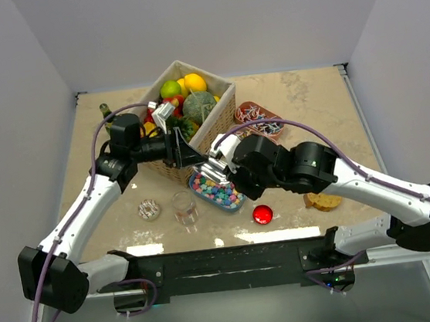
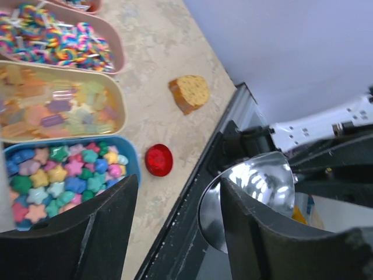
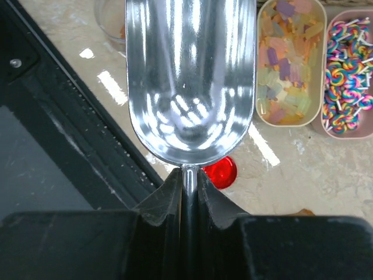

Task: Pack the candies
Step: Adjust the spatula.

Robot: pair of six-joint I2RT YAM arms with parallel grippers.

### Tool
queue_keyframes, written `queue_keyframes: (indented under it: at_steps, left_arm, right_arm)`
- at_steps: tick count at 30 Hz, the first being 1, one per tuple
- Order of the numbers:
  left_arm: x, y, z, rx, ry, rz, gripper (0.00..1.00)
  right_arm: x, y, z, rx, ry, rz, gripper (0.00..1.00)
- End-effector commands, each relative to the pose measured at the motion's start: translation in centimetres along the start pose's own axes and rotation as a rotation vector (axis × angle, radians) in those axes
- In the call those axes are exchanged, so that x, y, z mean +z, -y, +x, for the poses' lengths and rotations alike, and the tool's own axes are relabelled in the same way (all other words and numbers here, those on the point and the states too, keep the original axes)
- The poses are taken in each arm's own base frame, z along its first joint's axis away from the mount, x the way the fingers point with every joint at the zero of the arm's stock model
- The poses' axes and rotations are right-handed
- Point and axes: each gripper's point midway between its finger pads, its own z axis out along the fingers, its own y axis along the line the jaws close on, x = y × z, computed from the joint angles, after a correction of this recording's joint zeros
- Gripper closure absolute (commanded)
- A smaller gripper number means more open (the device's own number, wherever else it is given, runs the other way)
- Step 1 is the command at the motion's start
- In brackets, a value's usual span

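Observation:
The candies lie in four trays. Pastel stars fill a blue tray [image 1: 219, 193] [image 2: 64, 175], pale gummies a beige tray [image 2: 58, 108] [image 3: 289, 58], swirl lollipops a pink tray [image 1: 259, 119] [image 2: 58, 41] [image 3: 349, 76], and more candies a reddish tray. My right gripper [image 1: 224, 162] [image 3: 188, 185] is shut on the thin handle of a metal scoop [image 1: 213, 170] [image 3: 189, 76], whose bowl is empty and hangs over the table. My left gripper [image 1: 190, 154] [image 2: 175, 204] is open well above the blue tray. The scoop's bowl [image 2: 256, 192] shows behind its right finger, and nothing is clamped between the fingers.
A wicker basket [image 1: 222, 121] of toy fruit stands at the back. A small glass [image 1: 183, 208] [image 3: 111, 20] and a sprinkled doughnut [image 1: 149, 209] sit front left. A red round piece [image 1: 262, 215] [image 2: 158, 160] [image 3: 221, 172] and a bread slice [image 1: 323, 201] [image 2: 189, 92] lie front right.

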Motion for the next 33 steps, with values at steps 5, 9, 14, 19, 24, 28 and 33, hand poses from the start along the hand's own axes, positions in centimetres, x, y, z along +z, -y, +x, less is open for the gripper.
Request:
queue_keyframes:
  at_steps: [5,9,14,19,24,28,33]
  left_arm:
    - [-1.0,5.1,1.7,0.138,-0.093,0.359,0.52]
    - [-2.0,7.3,2.2,0.154,-0.101,0.478,0.91]
    - [-2.6,8.4,1.9,0.161,-0.084,0.495,1.0]
    - [-1.8,7.9,0.9,0.053,-0.074,0.458,1.0]
    - [-0.9,7.7,-0.2,-0.119,-0.086,0.48,1.0]
    - [-0.5,7.4,-0.6,-0.186,-0.107,0.478,1.0]
    - [-0.6,7.6,-0.8,-0.238,-0.128,0.487,1.0]
  right_arm:
    - [-6.8,-5.6,-4.5,-0.024,0.175,-0.359,1.0]
    - [-8.1,-5.8,-5.2,-0.023,0.203,-0.385,1.0]
    - [-7.8,-4.6,-5.1,0.01,0.214,-0.312,1.0]
    - [-7.8,-3.5,-4.7,0.071,0.231,-0.256,0.66]
    - [-8.5,-2.5,-4.0,0.102,0.259,-0.217,0.54]
    - [-9.3,-1.4,-3.9,0.127,0.29,-0.171,0.53]
    - [-8.8,-0.9,-3.6,0.127,0.298,-0.142,0.59]
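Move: The metal spatula is held by the right hand near its neck, its bowl roughly 4 cm ahead, 5 cm to the left and about level; from the left hand the bowl's middle is some 4 cm back and 3 cm to the right, about level. The blue candy tray lies about 3 cm ahead, 5 cm right and 22 cm below the left hand, the glass 6 cm back, 6 cm left and 19 cm down. From the right hand, the red dish is about 2 cm ahead, 7 cm right, 22 cm below. The left hand swings back about 7 cm and up 4 to 5 cm towards the offered bowl, turning some 25 degrees clockwise, shuts on its far rim and then, keeping that pinch, eases a couple of centimetres forward and slightly right as its fingers tip down. The right hand, still gripping the handle, first draws back and up about 4 cm each way, then opens about halfway once the left has hold, and rises another 4 cm, drifting a little right, with its open fingers still either side of the handle's end. ##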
